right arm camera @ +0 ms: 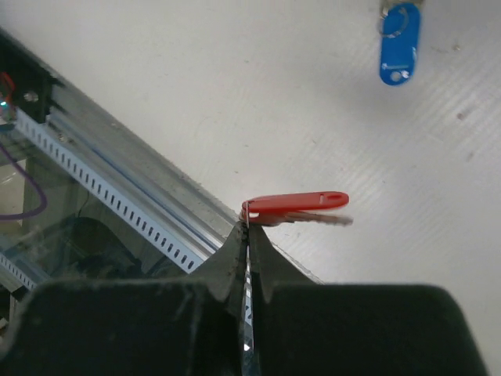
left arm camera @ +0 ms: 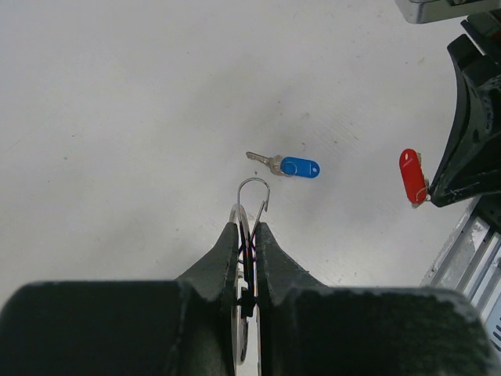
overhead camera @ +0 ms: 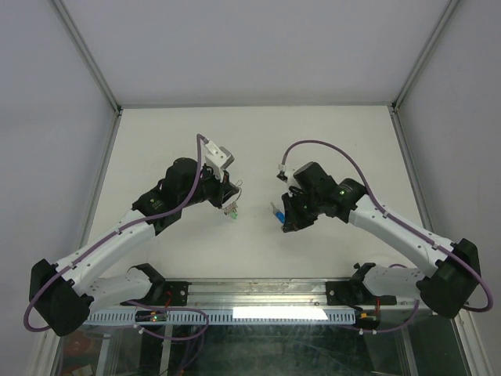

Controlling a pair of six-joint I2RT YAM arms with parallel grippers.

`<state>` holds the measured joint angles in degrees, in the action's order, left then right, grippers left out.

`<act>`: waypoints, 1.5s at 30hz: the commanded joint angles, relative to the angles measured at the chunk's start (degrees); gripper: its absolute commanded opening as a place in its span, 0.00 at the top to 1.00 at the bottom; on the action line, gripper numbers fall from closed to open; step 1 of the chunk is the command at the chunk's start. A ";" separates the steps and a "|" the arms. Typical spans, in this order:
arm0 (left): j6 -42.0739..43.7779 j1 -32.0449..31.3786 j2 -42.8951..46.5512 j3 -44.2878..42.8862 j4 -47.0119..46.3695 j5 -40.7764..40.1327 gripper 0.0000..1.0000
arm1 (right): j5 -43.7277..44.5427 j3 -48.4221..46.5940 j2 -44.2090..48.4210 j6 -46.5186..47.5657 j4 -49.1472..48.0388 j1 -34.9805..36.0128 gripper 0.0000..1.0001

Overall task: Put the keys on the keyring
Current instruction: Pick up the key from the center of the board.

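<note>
My left gripper (left arm camera: 249,227) is shut on the keyring (left arm camera: 254,192); its thin silver wire loop sticks out past the fingertips, above the table. In the top view a green key (overhead camera: 232,211) hangs just below the left gripper (overhead camera: 228,197). The blue key (left arm camera: 300,167) lies flat on the white table between the two arms, also at the top of the right wrist view (right arm camera: 399,43). My right gripper (right arm camera: 247,227) is shut on the red key (right arm camera: 297,204), pinching it at its head end so it juts out sideways above the table. The red key (left arm camera: 411,176) also shows right of the keyring.
An aluminium rail (right arm camera: 117,172) runs along the table's near edge, close under the right gripper. The right arm's black fingers (left arm camera: 470,141) fill the right edge of the left wrist view. Grey booth walls (overhead camera: 78,78) enclose the white table (overhead camera: 258,141).
</note>
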<state>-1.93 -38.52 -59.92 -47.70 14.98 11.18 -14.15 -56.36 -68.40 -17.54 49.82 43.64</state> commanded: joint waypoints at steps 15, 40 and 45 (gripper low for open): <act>4.59 -1.99 4.97 -1.58 -6.32 6.60 1.00 | 4.59 -2.45 9.98 20.32 -21.28 6.77 1.00; 2.29 -14.12 3.35 -4.14 -7.55 -11.34 1.00 | 17.45 13.20 17.62 45.18 -50.71 16.65 1.00; 2.20 -14.37 2.76 -4.56 -7.54 -11.78 1.00 | 20.14 11.71 15.23 44.81 -50.87 17.39 1.00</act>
<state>1.06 -52.21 -57.08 -49.74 11.42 1.26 2.83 -41.82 -51.86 26.68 2.96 60.31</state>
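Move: The keyring, still in my left fingers, has its middle about 14 cm to the left of my right hand, 8 cm ahead and 4 cm above; its green tag hangs some 13 cm left and 4 cm ahead, 2 cm below my right hand. The blue key lies on the board about 8 cm ahead, 2 cm left and 12 cm below. From my left hand, the red key already in my right fingers is some 10 cm back, 14 cm right and 8 cm below. I lift the red key with my right hand about 11 cm, carrying it left and somewhat forward towards the keyring, while the wrist swings some 70 degrees from pointing down to roughly level. Meanwhile my left hand brings the ring about 4 cm each right, up and back towards the key, turning slightly clockwise, then easing a little forward again. Both grips stay shut. ##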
